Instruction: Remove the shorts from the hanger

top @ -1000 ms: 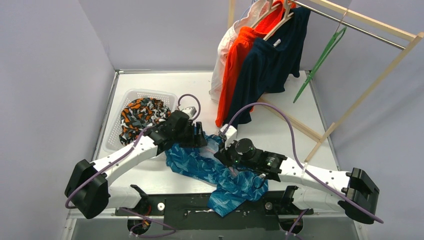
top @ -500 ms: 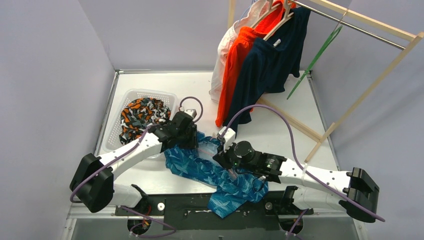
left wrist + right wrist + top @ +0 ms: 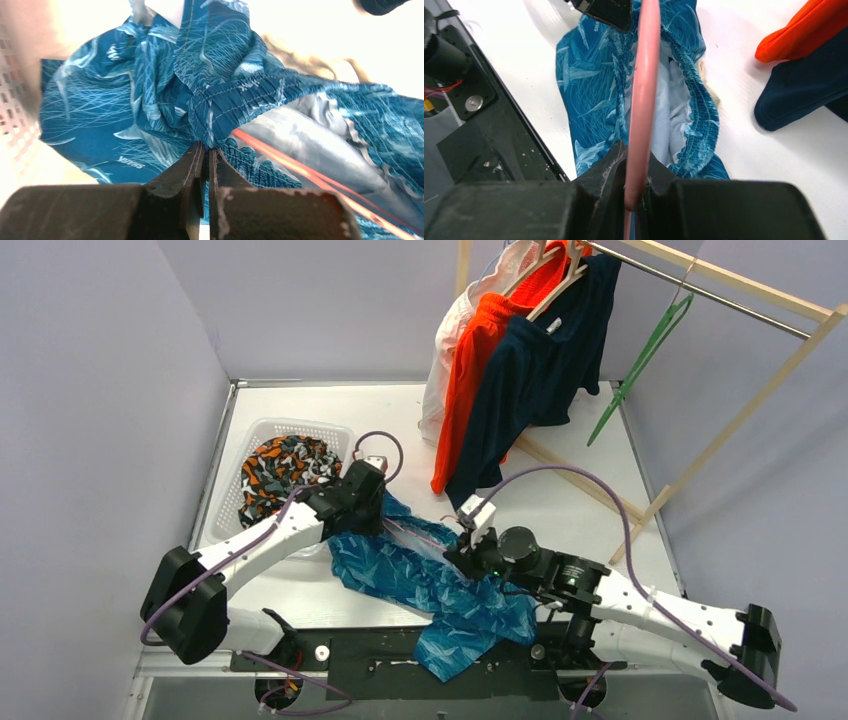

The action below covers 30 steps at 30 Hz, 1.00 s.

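The teal-blue wavy-patterned shorts (image 3: 400, 575) lie crumpled on the table in front of the arms, with a thin pink hanger (image 3: 425, 537) threaded through the waistband. My left gripper (image 3: 383, 517) is shut on the gathered waistband (image 3: 235, 102), and its fingers (image 3: 197, 160) pinch the fabric. My right gripper (image 3: 466, 548) is shut on the pink hanger bar (image 3: 644, 90), which runs up between its jaws over the shorts (image 3: 596, 85). The hanger shows as a blurred red line (image 3: 300, 170) in the left wrist view.
A white basket (image 3: 300, 425) at the left holds camouflage shorts (image 3: 280, 468). White (image 3: 447, 350), orange (image 3: 478, 360) and navy shorts (image 3: 540, 365) hang from a wooden rack (image 3: 700, 460) at the back right. An empty green hanger (image 3: 640, 355) hangs on its rail.
My left gripper has closed on the teal shorts' waistband. The right arm has moved to the right with the hanger, away from the left gripper. The green hanger has swung slightly.
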Tool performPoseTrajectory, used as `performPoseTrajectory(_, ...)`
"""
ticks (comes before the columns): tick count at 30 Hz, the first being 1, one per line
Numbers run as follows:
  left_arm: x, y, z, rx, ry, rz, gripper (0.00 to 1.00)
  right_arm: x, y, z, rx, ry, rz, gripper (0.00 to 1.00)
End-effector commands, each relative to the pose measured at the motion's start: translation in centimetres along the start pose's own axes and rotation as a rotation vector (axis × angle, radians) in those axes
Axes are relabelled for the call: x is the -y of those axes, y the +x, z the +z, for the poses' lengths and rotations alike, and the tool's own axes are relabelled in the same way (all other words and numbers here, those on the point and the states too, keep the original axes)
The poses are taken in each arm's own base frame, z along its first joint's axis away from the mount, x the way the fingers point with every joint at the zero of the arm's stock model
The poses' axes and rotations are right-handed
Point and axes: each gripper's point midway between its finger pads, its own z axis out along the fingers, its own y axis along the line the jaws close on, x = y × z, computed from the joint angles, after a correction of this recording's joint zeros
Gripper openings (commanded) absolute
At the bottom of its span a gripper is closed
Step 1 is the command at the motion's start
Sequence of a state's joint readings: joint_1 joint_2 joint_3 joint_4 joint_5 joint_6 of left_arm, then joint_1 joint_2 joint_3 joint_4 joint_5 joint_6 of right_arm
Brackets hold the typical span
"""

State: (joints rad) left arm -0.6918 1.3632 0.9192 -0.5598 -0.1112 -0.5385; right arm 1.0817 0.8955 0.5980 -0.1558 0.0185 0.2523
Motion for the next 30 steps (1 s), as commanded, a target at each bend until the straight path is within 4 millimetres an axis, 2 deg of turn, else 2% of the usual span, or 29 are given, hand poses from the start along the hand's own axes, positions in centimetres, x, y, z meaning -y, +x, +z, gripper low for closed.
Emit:
performPoseTrajectory(1,-1.6,-3.6,-2.0,0.11,-0.06,-0.034,0.0,-1.2,-2.7,-2.6,0.131,-0.084,-0.05,0.0)
performPoseTrajectory(5,-3.0,-4.6,-2.1,0.124,-0.061,-0.085,0.0,-1.7,-2.5,-4.1,0.165,-0.134,-0.058,0.0)
performPoseTrajectory(7,-2.9,-5.0,-2.3,0.13,-0.03,-0.1,0.0,-0.5,-2.6,-4.4,0.184,-0.065,-0.024,0.0)
performPoseTrajectory(10,-1.4,-5.1,-2.6,0.141,0.069,-0.104,0.0,1.4,-3.4,-4.9,0.253,0.039,0.031,0.0)
performPoseTrajectory(12,0.9,-4.8,-2.8,0.14,0.213,-0.079,0.0,2.1,-4.7,-4.9,0.325,0.08,0.042,0.0)
performPoseTrajectory(13,2.2,-5.0,-3.1,0.16,0.287,-0.071,0.08,2.5,-5.4,-4.8,0.361,0.102,0.045,0.0)
performPoseTrajectory(16,4.2,-5.3,-4.2,0.196,0.413,-0.112,0.45,3.4,-7.3,-3.9,0.44,0.163,0.049,0.0)
performPoseTrajectory(17,4.5,-5.4,-4.6,0.207,0.437,-0.138,0.53,3.6,-7.6,-3.5,0.441,0.18,0.046,0.0)
performPoseTrajectory(19,5.1,-6.0,-5.6,0.245,0.483,-0.192,0.62,4.1,-7.7,-2.4,0.411,0.225,0.052,0.0)
performPoseTrajectory(21,5.4,-6.4,-6.4,0.276,0.519,-0.265,0.67,4.6,-8.2,-2.0,0.41,0.267,0.081,0.0)
performPoseTrajectory(24,6.1,-6.1,-6.7,0.277,0.602,-0.388,0.69,4.3,-9.2,-1.6,0.457,0.249,0.108,0.0)
performPoseTrajectory(27,6.8,-4.7,-6.0,0.232,0.701,-0.525,0.69,3.8,-10.0,-1.7,0.515,0.215,0.143,0.0)
performPoseTrajectory(30,7.5,-4.2,-5.6,0.21,0.793,-0.618,0.69,3.5,-10.4,-1.9,0.543,0.196,0.167,0.0)
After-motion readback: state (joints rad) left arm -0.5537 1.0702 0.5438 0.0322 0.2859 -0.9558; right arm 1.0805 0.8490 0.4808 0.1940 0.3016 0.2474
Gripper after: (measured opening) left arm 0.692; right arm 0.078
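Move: In the left hand's shut fingers is the blue shorts' waistband, right by one end of the pink hanger; the hanger's middle lies about 7 cm to its right and 3 back, the shorts' middle 8 right, 11 back and 6 below, the basket 20 left and 8 ahead. The right hand grips the hanger, whose middle is some 6 cm left, 4 ahead and slightly lower; the navy shorts' hem hangs 13 ahead, 2 right of it. Tugging the waistband about 4 cm left and forward off the hanger's end, the left hand then opens wide, lets go and retreats some 7 cm right while rising and drawing back a little, its fingers swinging about 40 degrees to point rightwards. The right hand keeps hold of the hanger, lifting it 4 cm, up, right and slightly back, then carrying it 7 cm forward over the shorts, turning clockwise. ##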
